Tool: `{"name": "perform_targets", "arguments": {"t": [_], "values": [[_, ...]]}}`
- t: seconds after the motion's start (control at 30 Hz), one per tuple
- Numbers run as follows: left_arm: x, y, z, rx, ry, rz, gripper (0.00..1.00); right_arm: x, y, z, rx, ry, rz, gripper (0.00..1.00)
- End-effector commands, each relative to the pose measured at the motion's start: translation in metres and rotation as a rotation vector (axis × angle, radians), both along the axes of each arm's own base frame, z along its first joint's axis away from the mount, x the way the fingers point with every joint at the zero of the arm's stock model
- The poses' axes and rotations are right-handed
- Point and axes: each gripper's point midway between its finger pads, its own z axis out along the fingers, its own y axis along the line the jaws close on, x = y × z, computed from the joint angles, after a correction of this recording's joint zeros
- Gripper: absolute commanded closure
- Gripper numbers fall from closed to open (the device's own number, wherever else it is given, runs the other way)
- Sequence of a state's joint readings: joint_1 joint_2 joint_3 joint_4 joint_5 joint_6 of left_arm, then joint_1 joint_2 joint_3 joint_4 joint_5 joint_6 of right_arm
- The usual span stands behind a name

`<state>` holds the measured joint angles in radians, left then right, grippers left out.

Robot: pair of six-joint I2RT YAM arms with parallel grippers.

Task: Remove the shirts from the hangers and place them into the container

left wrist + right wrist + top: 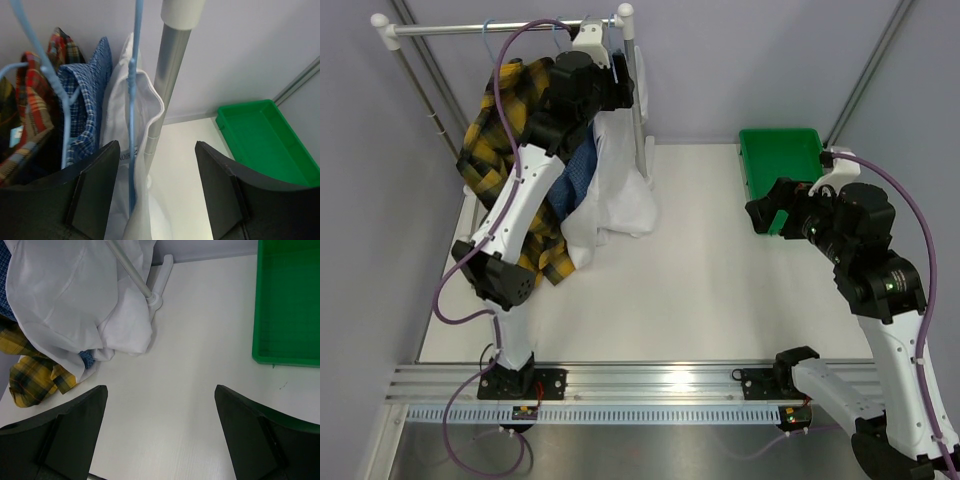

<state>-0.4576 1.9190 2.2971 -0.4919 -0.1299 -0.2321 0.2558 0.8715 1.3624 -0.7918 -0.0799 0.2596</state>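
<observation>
Several shirts hang on the rail at the back left: white shirt [620, 190], blue check shirt [582, 170] and yellow plaid shirt [505, 130]. The left wrist view also shows a red plaid shirt [35, 105], with light-blue hangers [133, 100] running through the collars. My left gripper [156, 145] is up at the rail's right end. It is open, with the white shirt [125, 100] collar and its hanger wire just inside the left finger. My right gripper [160, 388] hovers open over bare table. The green container [780, 160] lies empty just behind it.
The rack's upright post [170, 70] stands right beside the white collar, between my left fingers. Its foot [160, 280] rests on the table by the shirt tails. A metal strut [865, 70] slants past the container's far right corner.
</observation>
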Motion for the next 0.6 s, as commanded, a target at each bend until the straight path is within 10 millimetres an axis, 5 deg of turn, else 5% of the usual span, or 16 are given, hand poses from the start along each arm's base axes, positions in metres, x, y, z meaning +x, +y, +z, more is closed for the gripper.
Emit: {"name": "perform_targets", "arguments": {"t": [0.0, 0.37, 0.57], "values": [[0.004, -0.009, 0.011, -0.016, -0.053, -0.043, 0.36, -0.004, 0.004, -0.005, -0.002, 0.017, 0.020, 0.01], [0.016, 0.000, 0.014, -0.112, -0.041, -0.056, 0.47, -0.005, 0.008, -0.015, 0.007, 0.045, 0.042, 0.01], [0.016, -0.010, 0.011, -0.139, -0.031, -0.109, 0.67, -0.007, 0.007, -0.014, 0.004, 0.041, 0.040, 0.01]]}}
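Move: The white shirt's blue hanger is next: its neck is about 4 cm ahead of the left hand, 1 cm to its left and 2 cm above. The checked blue shirt's hanger stands some 3 cm ahead and 6 cm left of that hand, 1 cm up; the rack's right corner is about 10 cm ahead, 4 cm right and 6 cm up. From the right hand, that same white-shirt hanger neck lies roughly 30 cm ahead, 32 cm left and 9 cm above. The white shirt's hanger is brought between the left fingers just below its neck: the left hand eases about 2 cm forward towards it, dipping nearly 2 cm first and then rising 1 cm again. The fingers narrow steadily from two thirds to one third open around the hanger, the hand rolling some 5 degrees with its left side going down. The left-hand finger comes right up to the hanger, without a full grip yet. ##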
